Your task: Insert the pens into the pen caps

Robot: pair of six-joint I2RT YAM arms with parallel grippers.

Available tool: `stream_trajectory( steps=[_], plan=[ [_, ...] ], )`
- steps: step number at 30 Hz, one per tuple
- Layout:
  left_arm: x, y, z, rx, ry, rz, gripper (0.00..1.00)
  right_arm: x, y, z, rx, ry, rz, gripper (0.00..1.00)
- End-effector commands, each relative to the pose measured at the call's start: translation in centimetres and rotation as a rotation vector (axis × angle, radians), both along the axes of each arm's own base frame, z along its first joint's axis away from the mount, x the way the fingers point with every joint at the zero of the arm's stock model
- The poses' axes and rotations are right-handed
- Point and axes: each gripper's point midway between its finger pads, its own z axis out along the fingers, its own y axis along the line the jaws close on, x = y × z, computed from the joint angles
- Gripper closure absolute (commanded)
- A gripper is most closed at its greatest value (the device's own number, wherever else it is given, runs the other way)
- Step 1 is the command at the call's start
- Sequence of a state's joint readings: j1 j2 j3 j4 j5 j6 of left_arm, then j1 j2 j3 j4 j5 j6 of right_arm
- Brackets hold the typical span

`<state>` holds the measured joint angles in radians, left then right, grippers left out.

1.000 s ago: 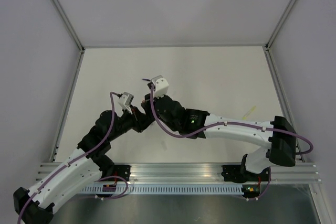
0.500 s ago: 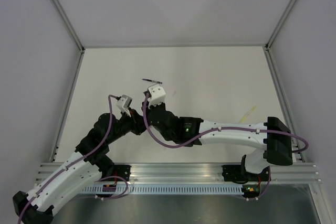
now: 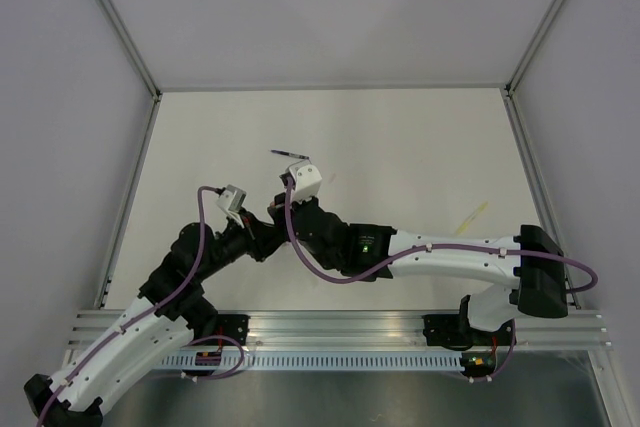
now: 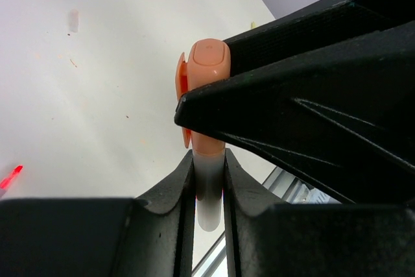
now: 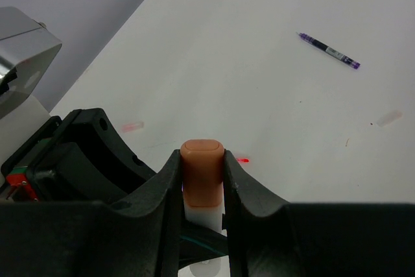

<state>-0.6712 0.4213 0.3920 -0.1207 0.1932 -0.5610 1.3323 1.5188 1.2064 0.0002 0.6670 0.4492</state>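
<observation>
Both grippers meet over the near-left middle of the table. My left gripper (image 4: pixel 209 160) is shut on the pale barrel of a pen (image 4: pixel 209 186). An orange pen cap (image 4: pixel 207 72) sits over that barrel's upper end. My right gripper (image 5: pixel 202 163) is shut on the same orange cap (image 5: pixel 202 173), with white barrel showing below it. In the top view the held pen is hidden between the two wrists. A dark purple pen (image 3: pixel 290 154) lies loose on the table beyond the grippers, also seen as the purple pen (image 5: pixel 329 50). A pale yellow pen (image 3: pixel 472 214) lies to the right.
A small pinkish translucent piece (image 5: pixel 131 126) and a pale one (image 5: pixel 389 117) lie on the white table. A tiny red piece (image 5: pixel 242 159) lies just past my right fingers. Grey walls enclose the table on three sides, and an aluminium rail (image 3: pixel 340 327) runs along the near edge.
Both wrists have drawn back slightly toward the near edge together, still joined at the pen. The purple pen, partly covered by the right wrist before, now lies in full view.
</observation>
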Motion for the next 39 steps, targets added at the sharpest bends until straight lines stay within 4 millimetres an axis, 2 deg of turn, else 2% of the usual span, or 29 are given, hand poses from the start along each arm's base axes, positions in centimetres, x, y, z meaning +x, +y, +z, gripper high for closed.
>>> stream_trajectory(
  steps=[1, 7, 12, 14, 15, 16, 18, 19, 20, 21, 22, 23, 24, 25, 27, 28, 29, 32, 39],
  plan=[
    [0.7, 0.0, 3.2, -0.086, -0.103, 0.026, 0.98, -1.4, -0.3, -0.9, -0.025, 0.036, 0.042, 0.75],
    [0.0, -0.1, 3.7, -0.095, -0.13, -0.01, 0.98, -1.4, -0.9, 0.6, -0.002, 0.02, 0.044, 0.58],
    [-0.6, -0.3, 3.9, -0.101, -0.137, -0.044, 0.98, -1.7, -2.2, 2.9, 0.034, -0.019, 0.059, 0.45],
    [-0.9, -0.4, 3.9, -0.104, -0.139, -0.056, 0.98, -1.9, -2.8, 2.9, 0.038, -0.026, 0.069, 0.43],
    [-1.0, -0.5, 4.5, -0.121, -0.161, -0.066, 0.98, -2.3, -3.2, 3.9, 0.062, -0.034, 0.086, 0.4],
    [-1.1, -0.6, 4.6, -0.126, -0.167, -0.073, 0.98, -2.5, -3.5, 3.7, 0.054, -0.039, 0.1, 0.38],
    [-1.5, -0.8, 4.9, -0.133, -0.175, -0.098, 0.98, -2.9, -4.4, 4.7, 0.073, -0.054, 0.125, 0.35],
    [-1.6, -0.8, 5.0, -0.136, -0.177, -0.104, 0.98, -3.5, -4.6, 4.1, 0.057, -0.056, 0.165, 0.35],
    [-2.0, -0.9, 5.2, -0.138, -0.183, -0.125, 0.98, -4.2, -5.2, 5.0, 0.082, -0.065, 0.201, 0.35],
    [-2.1, -1.0, 5.4, -0.141, -0.187, -0.135, 0.98, -4.9, -5.3, 4.9, 0.087, -0.062, 0.242, 0.34],
    [-2.5, -1.1, 5.8, -0.147, -0.195, -0.158, 0.98, -6.4, -5.2, 3.4, 0.072, -0.035, 0.332, 0.34],
    [-2.8, -1.2, 6.1, -0.154, -0.202, -0.173, 0.98, -7.4, -5.5, 4.5, 0.127, -0.047, 0.379, 0.33],
    [-3.1, -1.3, 6.5, -0.161, -0.21, -0.19, 0.98, -8.1, -5.6, 4.8, 0.158, -0.051, 0.416, 0.33],
    [-3.5, -1.4, 6.8, -0.168, -0.214, -0.208, 0.98, -8.8, -5.9, 3.3, 0.147, -0.037, 0.449, 0.33],
    [-4.4, -1.8, 7.5, -0.191, -0.23, -0.264, 0.98, -10.1, -6.4, 3.9, 0.195, -0.049, 0.521, 0.33],
    [-5.1, -1.9, 7.8, -0.207, -0.229, -0.298, 0.98, -10.5, -6.6, 2.9, 0.186, -0.042, 0.536, 0.34],
    [-5.3, -2.0, 8.1, -0.217, -0.233, -0.308, 0.98, -11.2, -6.7, 3.2, 0.202, -0.045, 0.576, 0.34],
    [-6.4, -2.2, 9.0, -0.257, -0.242, -0.367, 0.98, -12.3, -6.7, 3.1, 0.212, -0.044, 0.639, 0.35],
    [-8.3, -2.4, 10.8, -0.336, -0.268, -0.458, 0.98, -12.9, -6.1, 3.2, 0.24, -0.044, 0.676, 0.36]
  ],
)
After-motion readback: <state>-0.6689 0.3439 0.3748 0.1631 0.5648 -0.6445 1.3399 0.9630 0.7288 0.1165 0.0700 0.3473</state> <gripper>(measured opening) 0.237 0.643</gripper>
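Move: The orange cap is between the right fingertips, already on the pen whose pale body the left fingers hold; it sits about 5 cm above the left hand and 1 cm to its left, level fore and aft. From the left hand, the red pen lies on the table some 9 cm ahead, 8 cm left and 19 cm below, and the black pen roughly 34 cm ahead, 1 cm left and 20 cm below. Backing off towards its base, the right hand opens its fingers, lets go of the orange cap and withdraws about 12 cm back and 7 cm right, rising a few centimetres before sinking again, while turning some 35 degrees counter-clockwise. The left hand keeps its pinch on the pen body and lifts it, then also draws back, turning clockwise and tilting up. ##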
